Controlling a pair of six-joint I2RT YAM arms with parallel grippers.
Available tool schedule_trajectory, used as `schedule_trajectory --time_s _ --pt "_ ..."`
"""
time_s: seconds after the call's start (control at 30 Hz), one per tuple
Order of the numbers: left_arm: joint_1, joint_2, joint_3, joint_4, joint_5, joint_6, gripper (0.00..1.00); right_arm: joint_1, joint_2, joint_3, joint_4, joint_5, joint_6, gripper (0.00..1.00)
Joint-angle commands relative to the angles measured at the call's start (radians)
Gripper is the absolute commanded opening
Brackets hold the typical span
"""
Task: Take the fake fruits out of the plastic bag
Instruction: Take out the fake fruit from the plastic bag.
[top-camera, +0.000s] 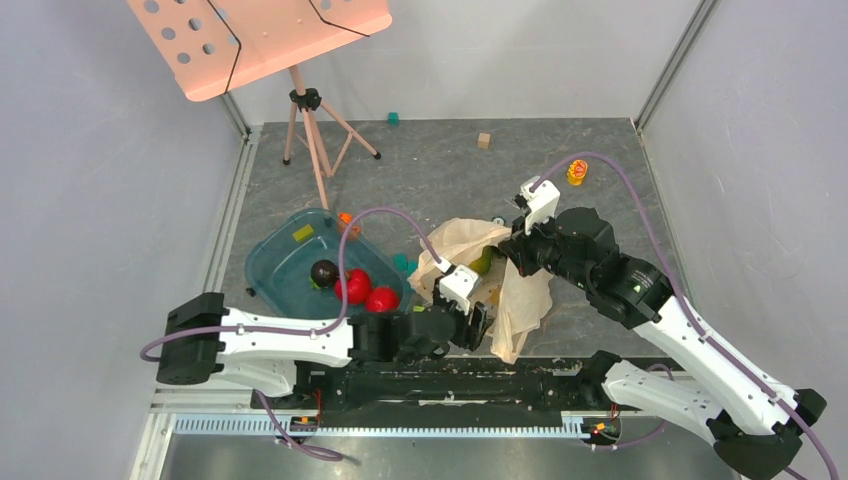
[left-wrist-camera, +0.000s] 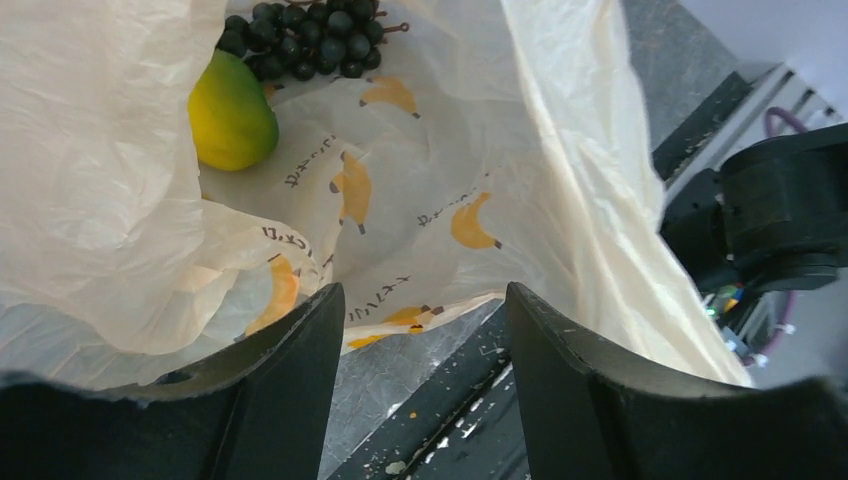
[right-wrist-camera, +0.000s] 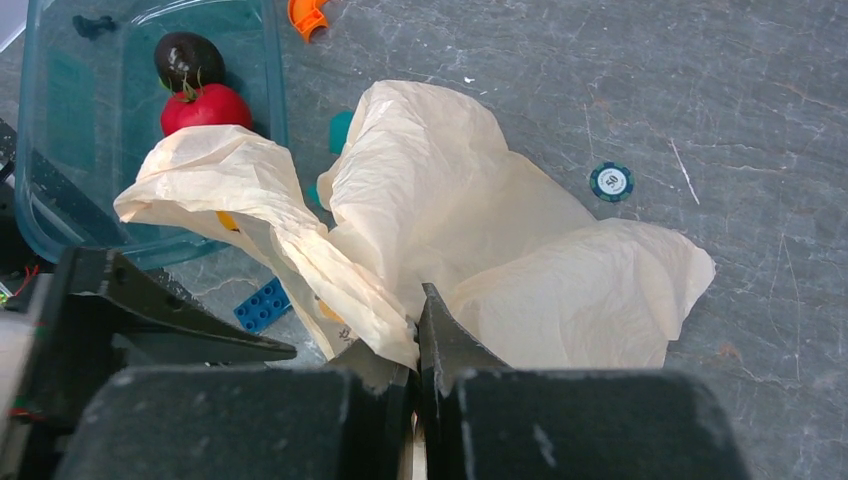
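The crinkly peach plastic bag (top-camera: 522, 300) lies in the middle of the table, with its mouth toward my left gripper (left-wrist-camera: 422, 300). That gripper is open and empty, just outside the bag's near edge. Inside the bag lie a bunch of dark grapes (left-wrist-camera: 305, 35) and a yellow-green pear-like fruit (left-wrist-camera: 230, 115). My right gripper (right-wrist-camera: 417, 325) is shut on the bag's upper edge (right-wrist-camera: 380, 320) and holds it up. Two red fruits (top-camera: 356, 285) (top-camera: 381, 299) and a dark round fruit (top-camera: 323, 272) lie in the teal tray (top-camera: 270, 255), left of the bag.
A blue block (right-wrist-camera: 262, 303) lies between tray and bag, and a poker chip (right-wrist-camera: 612, 181) beyond the bag. A music stand (top-camera: 310, 130) stands at the back left. A teal block (top-camera: 393, 118), a wooden block (top-camera: 484, 140) and a yellow-orange toy (top-camera: 577, 172) lie near the back wall.
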Motion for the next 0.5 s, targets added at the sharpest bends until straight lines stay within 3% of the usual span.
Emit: schedule_trajectory --time_s 0.0,0.3,0.47 --pt "-0.003 0.055 0.025 0.067 -0.104 -0.024 0.66 -0.005 -0.016 0.043 -0.008 -0.032 -0.011 0.00" --pt "0.165 0.185 0.044 0.167 0.068 -0.004 0.68 -0.005 -0.028 0.044 -0.009 -0.038 0.014 0.00" --pt "0.184 0.262 0.124 0.211 0.108 0.040 0.67 -0.005 -0.017 0.036 0.006 -0.068 0.029 0.00"
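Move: The mango, lying in the open bag, is about 17 cm straight ahead of the left hand and some 14 cm below it. The grapes lie level with the mango and roughly 8 cm to its right. The nearest tomato, in the blue bin, is about 9 cm ahead of the left hand and 22 cm to its left. From the right hand, which holds up the bag's rim, the mango is some 8 cm ahead, 7 cm left and 22 cm down. Forward and down, dipping first and then reaching in, the left hand travels about 7 cm out and 5 cm lower through the bag's mouth towards the mango. It swings some 10 degrees counter-clockwise, fingers staying about two-thirds open around nothing. The right hand stays almost in place, still pinching the rim shut between its fingertips. ##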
